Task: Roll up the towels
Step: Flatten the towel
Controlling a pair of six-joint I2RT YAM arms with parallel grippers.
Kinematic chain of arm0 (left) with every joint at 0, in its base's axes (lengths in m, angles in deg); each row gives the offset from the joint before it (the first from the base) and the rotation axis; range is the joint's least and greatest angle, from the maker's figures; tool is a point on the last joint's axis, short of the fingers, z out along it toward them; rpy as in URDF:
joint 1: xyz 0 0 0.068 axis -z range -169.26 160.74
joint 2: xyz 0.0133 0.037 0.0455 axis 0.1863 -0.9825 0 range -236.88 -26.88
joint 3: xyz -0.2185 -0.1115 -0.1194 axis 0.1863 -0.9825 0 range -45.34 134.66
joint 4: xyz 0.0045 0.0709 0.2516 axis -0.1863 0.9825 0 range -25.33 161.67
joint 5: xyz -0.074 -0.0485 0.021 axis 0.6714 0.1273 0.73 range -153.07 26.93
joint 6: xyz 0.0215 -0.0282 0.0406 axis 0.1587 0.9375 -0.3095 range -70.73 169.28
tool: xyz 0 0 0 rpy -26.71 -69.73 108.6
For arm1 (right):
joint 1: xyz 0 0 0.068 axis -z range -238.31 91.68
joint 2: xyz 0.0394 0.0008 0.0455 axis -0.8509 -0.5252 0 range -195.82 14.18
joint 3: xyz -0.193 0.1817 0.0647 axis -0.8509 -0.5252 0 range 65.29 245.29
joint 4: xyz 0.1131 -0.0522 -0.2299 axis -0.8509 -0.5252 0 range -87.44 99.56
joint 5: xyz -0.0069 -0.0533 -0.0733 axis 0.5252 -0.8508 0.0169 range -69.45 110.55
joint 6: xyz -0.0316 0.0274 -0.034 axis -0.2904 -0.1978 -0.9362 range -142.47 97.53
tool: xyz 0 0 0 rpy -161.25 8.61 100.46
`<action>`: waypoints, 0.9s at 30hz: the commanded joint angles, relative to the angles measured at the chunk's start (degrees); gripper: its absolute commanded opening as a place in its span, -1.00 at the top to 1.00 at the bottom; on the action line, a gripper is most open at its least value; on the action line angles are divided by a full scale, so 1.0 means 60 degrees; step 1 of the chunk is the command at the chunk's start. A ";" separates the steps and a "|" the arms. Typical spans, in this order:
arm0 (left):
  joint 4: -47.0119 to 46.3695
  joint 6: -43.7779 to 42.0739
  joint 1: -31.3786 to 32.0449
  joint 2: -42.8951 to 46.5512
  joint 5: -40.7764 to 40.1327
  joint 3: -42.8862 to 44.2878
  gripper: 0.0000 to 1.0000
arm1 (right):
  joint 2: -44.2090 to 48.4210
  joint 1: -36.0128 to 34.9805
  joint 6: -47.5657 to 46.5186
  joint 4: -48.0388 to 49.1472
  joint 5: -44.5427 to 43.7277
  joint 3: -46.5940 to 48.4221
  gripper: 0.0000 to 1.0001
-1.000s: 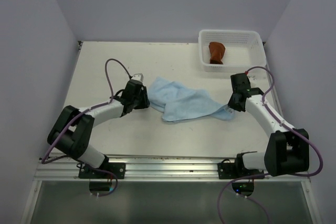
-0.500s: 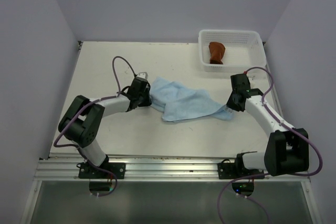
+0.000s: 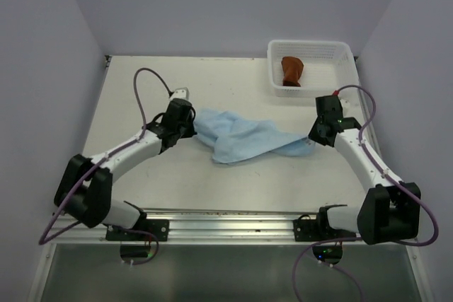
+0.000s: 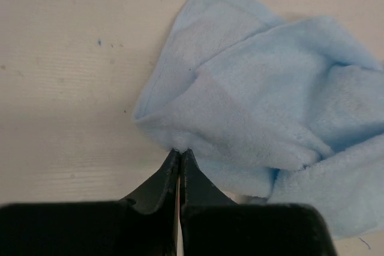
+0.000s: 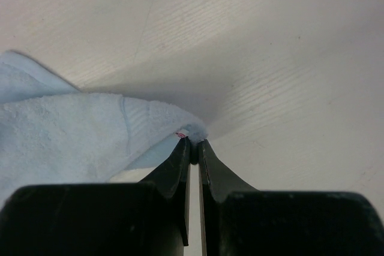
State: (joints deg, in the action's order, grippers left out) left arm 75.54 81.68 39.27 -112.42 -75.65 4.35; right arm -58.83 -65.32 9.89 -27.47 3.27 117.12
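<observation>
A light blue towel [image 3: 241, 138] lies crumpled across the middle of the table. My left gripper [image 3: 192, 124] is shut on its left edge; the left wrist view shows the fingertips pinching a fold of the blue towel [image 4: 258, 94] at my left gripper [image 4: 180, 151]. My right gripper [image 3: 311, 139] is shut on the towel's right corner, and the right wrist view shows that corner of the blue towel [image 5: 72, 136] clamped in my right gripper [image 5: 193, 143]. A rust brown-red towel [image 3: 291, 71] sits rolled in the white basket [image 3: 347, 61].
The white mesh basket stands at the back right corner of the table, just beyond the right arm. Purple cables loop over both arms. Walls close in the table on the left, the right and the back.
My left gripper has closed on the blue towel's left edge and pulled it slightly left and back. The right gripper has stayed shut on the right corner, shifting a little.
</observation>
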 commanded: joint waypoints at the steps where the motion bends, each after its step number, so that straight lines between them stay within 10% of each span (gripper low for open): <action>1: 0.0837 -0.0171 -0.0053 0.1817 -0.1140 0.0272 1.00 | 0.0406 0.0054 -0.0032 -0.0301 -0.0445 0.0749 1.00; 14: 0.2932 0.0327 -0.0098 0.5100 -0.2838 0.0667 1.00 | 0.0933 0.0054 -0.0047 -0.1019 -0.0986 0.1615 1.00; 27: 0.3212 -0.0755 -0.0098 0.4500 -0.3923 0.2791 1.00 | 0.0552 0.0127 0.0114 -0.1210 -0.1121 0.2742 1.00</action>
State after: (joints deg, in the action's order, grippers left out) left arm 95.48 80.34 39.10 -86.02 -94.68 15.50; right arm -55.73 -64.95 9.97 -33.92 -2.81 130.35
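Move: Both hands already grip the blue towel's ends. Its crumpled middle lies about 17 cm to the left hand's right and 2 cm back, some 6 cm lower; a fold bulges about 9 cm right and 9 cm back of that hand. From the right hand the middle is roughly 20 cm left, 1 cm ahead and 8 cm below, while the white basket stands some 26 cm ahead and 3 cm to the right, with the rolled brown towel in it 25 cm ahead and 3 cm left. Keeping the blue towel's end pinched in shut fingers, the left hand goes quickly up by almost 20 cm and some 8 cm left, away from the right hand, easing back about 4 cm before edging forward; its fingers tip upward and turn counter-clockwise. The right hand, its own pinch unbroken, climbs more slowly, about 9 cm, drifting slightly forward and right as its fingers tip up a little. ##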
